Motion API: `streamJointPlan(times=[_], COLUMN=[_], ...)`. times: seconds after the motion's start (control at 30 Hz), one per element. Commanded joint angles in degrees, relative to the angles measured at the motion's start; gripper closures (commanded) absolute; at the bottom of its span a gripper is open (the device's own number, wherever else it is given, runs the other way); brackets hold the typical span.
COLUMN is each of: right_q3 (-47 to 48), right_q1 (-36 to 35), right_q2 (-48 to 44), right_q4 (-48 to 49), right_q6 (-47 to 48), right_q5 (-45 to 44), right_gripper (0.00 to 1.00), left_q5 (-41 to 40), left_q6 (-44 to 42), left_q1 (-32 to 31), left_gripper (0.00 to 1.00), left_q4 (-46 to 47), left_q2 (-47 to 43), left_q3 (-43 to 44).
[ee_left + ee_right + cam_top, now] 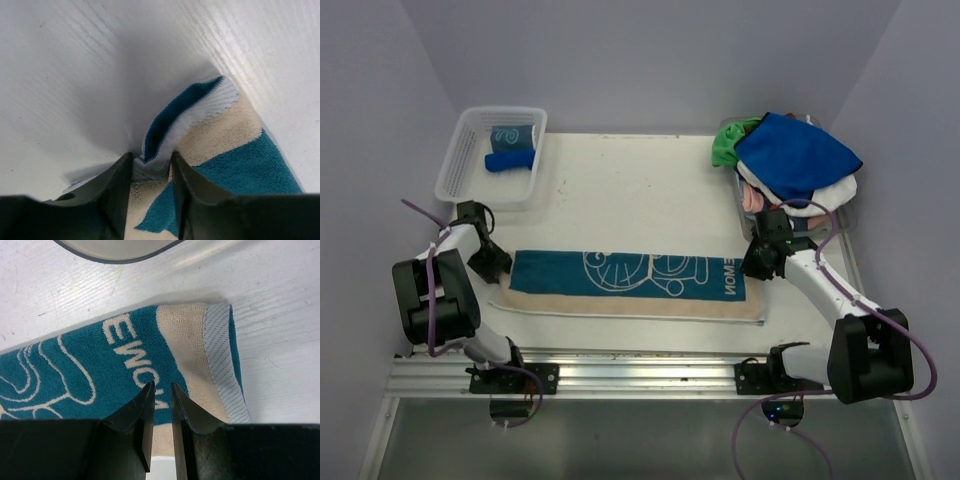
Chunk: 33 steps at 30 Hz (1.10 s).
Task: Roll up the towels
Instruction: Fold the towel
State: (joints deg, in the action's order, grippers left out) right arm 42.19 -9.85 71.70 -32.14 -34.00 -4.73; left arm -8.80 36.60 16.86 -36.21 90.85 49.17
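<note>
A long teal and beige towel (630, 275) with white swirls and lettering lies folded lengthwise across the table's front. My left gripper (498, 266) is at its left end. In the left wrist view the jaws (151, 156) are closing on the towel's white hem (165, 145), which bunches up between the fingers. My right gripper (756, 264) rests over the right end. There its jaws (161, 385) stand a narrow slit apart above the lettering (132, 355), with nothing between them.
A clear mesh basket (455, 160) at the back left holds a rolled teal towel (512, 135) and a rolled blue one (510, 160). At the back right a pile has a royal blue towel (795, 155) over green (728, 145), white (840, 190) and pink (752, 198) ones.
</note>
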Motion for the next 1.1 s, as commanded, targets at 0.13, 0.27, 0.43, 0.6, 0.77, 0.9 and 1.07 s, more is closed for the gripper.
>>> streamJointPlan(times=[0.13,0.27,0.43,0.6,0.77,0.9,1.07], right_q3=[1.7,1.9,1.9,1.8,2.2,2.7,1.8], right_q1=[0.2,0.2,0.2,0.1,-1.7,-5.5,-8.9], right_q2=[-1.1,-1.5,-1.6,1.5,6.2,6.1,3.6], right_q4=[-1.2,-1.7,-2.6,-2.4,-1.2,1.4,5.6], right_q6=[0.8,1.2,1.7,5.0,7.7,7.7,6.0], right_q5=[-0.8,-1.3,-2.0,2.4,6.7,10.6,14.4], right_gripper=[0.77,0.77,0.76,0.74,0.68,0.64,0.45], left_q5=[-0.1,-3.3,-7.9,-8.7,-8.7,-5.9,-2.7], left_q6=[2.3,2.3,0.8,-2.3,-3.8,-5.0,-6.9], left_q1=[0.5,0.5,0.5,0.6,0.5,0.5,0.3], left_gripper=[0.96,1.00,1.00,1.00,1.00,1.00,1.00], left_q4=[6.1,1.9,-4.5,-9.4,-10.8,-11.4,-11.7], left_q2=[3.2,-4.3,-9.9,-12.6,-14.6,-15.1,-16.4], left_q3=[-4.9,-1.3,6.7,16.2,21.6,24.2,25.4])
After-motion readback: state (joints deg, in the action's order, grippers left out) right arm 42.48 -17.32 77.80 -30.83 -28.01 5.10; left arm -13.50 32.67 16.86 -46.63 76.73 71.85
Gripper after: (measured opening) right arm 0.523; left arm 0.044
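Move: The left hand is down at table level with its open fingers astride the left end of the folded towel, so that edge lies right at its pads. The white basket's middle is about 25 cm ahead and 2 cm left of that hand, some 3 cm higher. The right hand hovers over the towel's other end, whose edge lies about 3 cm right, 3 cm back and 5 cm below; the towel bin stands roughly 20 cm ahead and 9 cm right of this hand, about level in height. The left fingers close on the towel's left end and pinch it, then lift it about 18 cm, carrying it some 6 cm forward and a little left towards the basket, while the fingertips swing outward by about 25 degrees. The right hand mostly waits, then follows the towel's sliding end left, sinking and drawing back slightly, turning counter-clockwise and opening its fingers wider. ##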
